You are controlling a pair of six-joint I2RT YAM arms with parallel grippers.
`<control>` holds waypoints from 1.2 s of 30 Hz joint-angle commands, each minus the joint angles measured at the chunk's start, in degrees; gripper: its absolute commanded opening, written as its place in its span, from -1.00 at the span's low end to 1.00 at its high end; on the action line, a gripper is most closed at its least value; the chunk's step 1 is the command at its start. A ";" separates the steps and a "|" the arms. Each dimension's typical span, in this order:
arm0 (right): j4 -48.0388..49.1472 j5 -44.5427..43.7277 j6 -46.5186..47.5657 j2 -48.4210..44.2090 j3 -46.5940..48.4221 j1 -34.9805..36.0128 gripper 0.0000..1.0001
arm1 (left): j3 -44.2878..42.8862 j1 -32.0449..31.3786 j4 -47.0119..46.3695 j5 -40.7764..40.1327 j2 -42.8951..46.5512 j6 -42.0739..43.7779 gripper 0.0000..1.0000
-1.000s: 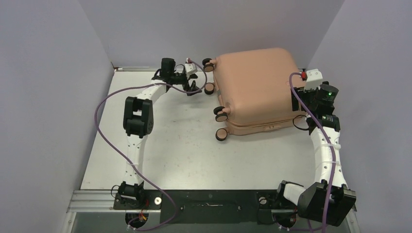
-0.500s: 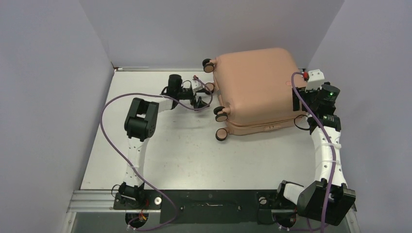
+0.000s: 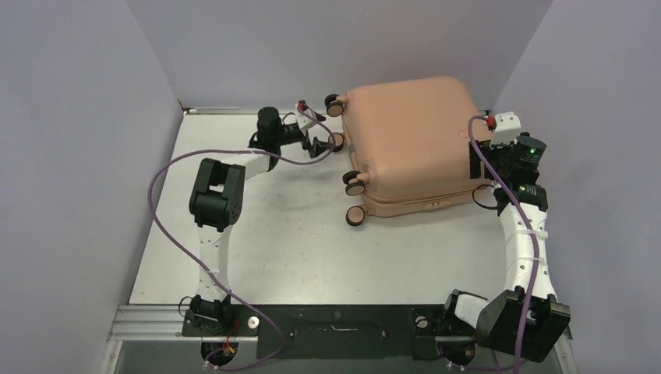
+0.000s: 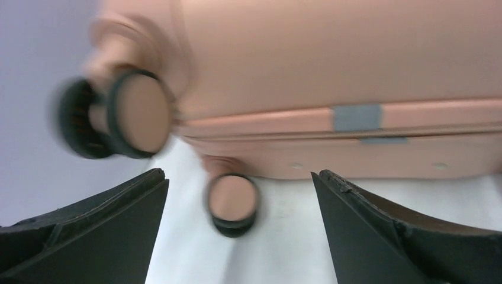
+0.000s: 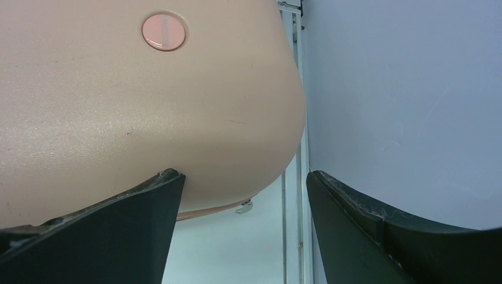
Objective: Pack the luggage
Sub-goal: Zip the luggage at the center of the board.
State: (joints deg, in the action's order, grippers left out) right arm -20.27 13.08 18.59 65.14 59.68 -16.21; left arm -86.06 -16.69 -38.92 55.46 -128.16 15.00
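Observation:
The luggage [image 3: 413, 140] is a peach-pink hard-shell suitcase lying closed and flat at the back right of the table, wheels toward the left. My left gripper [image 3: 321, 139] is open beside that wheeled end; in the left wrist view a black-tyred wheel [image 4: 232, 204] sits ahead between the spread fingers, apart from both, with another wheel [image 4: 127, 115] up left. My right gripper [image 3: 475, 160] is open at the suitcase's right side. In the right wrist view its left finger [image 5: 118, 231] touches the rounded shell [image 5: 148, 106] below the round logo [image 5: 164, 31].
Grey walls close in the table [image 3: 312, 241] on the left, back and right; the right wall [image 5: 402, 89] is close beside my right gripper. A metal zipper pull [image 5: 244, 206] hangs under the suitcase corner. The arm bases stand at the near edge.
The left arm swung its gripper in toward the suitcase's wheels and turned its wrist. The right arm and the suitcase have not moved.

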 commanded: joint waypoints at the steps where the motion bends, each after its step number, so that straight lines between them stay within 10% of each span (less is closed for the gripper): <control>1: 0.86 0.72 -0.85 -1.15 1.36 -0.49 0.56 | -12.48 3.18 5.13 -4.30 1.39 1.08 0.99; 16: -0.03 0.98 0.50 -0.70 1.23 -0.84 0.55 | -53.91 4.03 5.98 10.28 -24.34 -17.41 0.92; 30: -0.64 1.99 0.31 -1.88 0.86 -0.84 0.54 | -56.32 2.19 -1.63 11.56 -30.03 -25.84 0.99; 36: -1.05 2.97 -0.03 -1.74 1.22 -0.84 0.54 | -57.56 1.48 -3.12 10.86 -31.05 -27.04 0.41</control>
State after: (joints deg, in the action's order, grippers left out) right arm -21.71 14.59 18.96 65.04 59.68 -16.58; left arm -140.29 -14.68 -38.02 65.12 -158.19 -9.76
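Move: The luggage's far upper wheel is the target: it sits roughly 9 cm ahead of the left hand, 4 cm to its right and 4 cm above. The far lower wheel is some 7 cm ahead, 8 cm right and 9 cm down; the near upper wheel about 14 cm back, 10 cm right and 3 cm up. From the right hand, the target wheel lies about 15 cm ahead, 40 cm left and 5 cm lower. The luggage's far upper wheel is brought between the left hand's open fingers: the hand arcs up some 13 cm while going forward, sinks back most of that, and eases in rightwards. It tips its fingertips up and turns clockwise about 10 degrees each, then starts closing around the wheel, far finger up against it. ##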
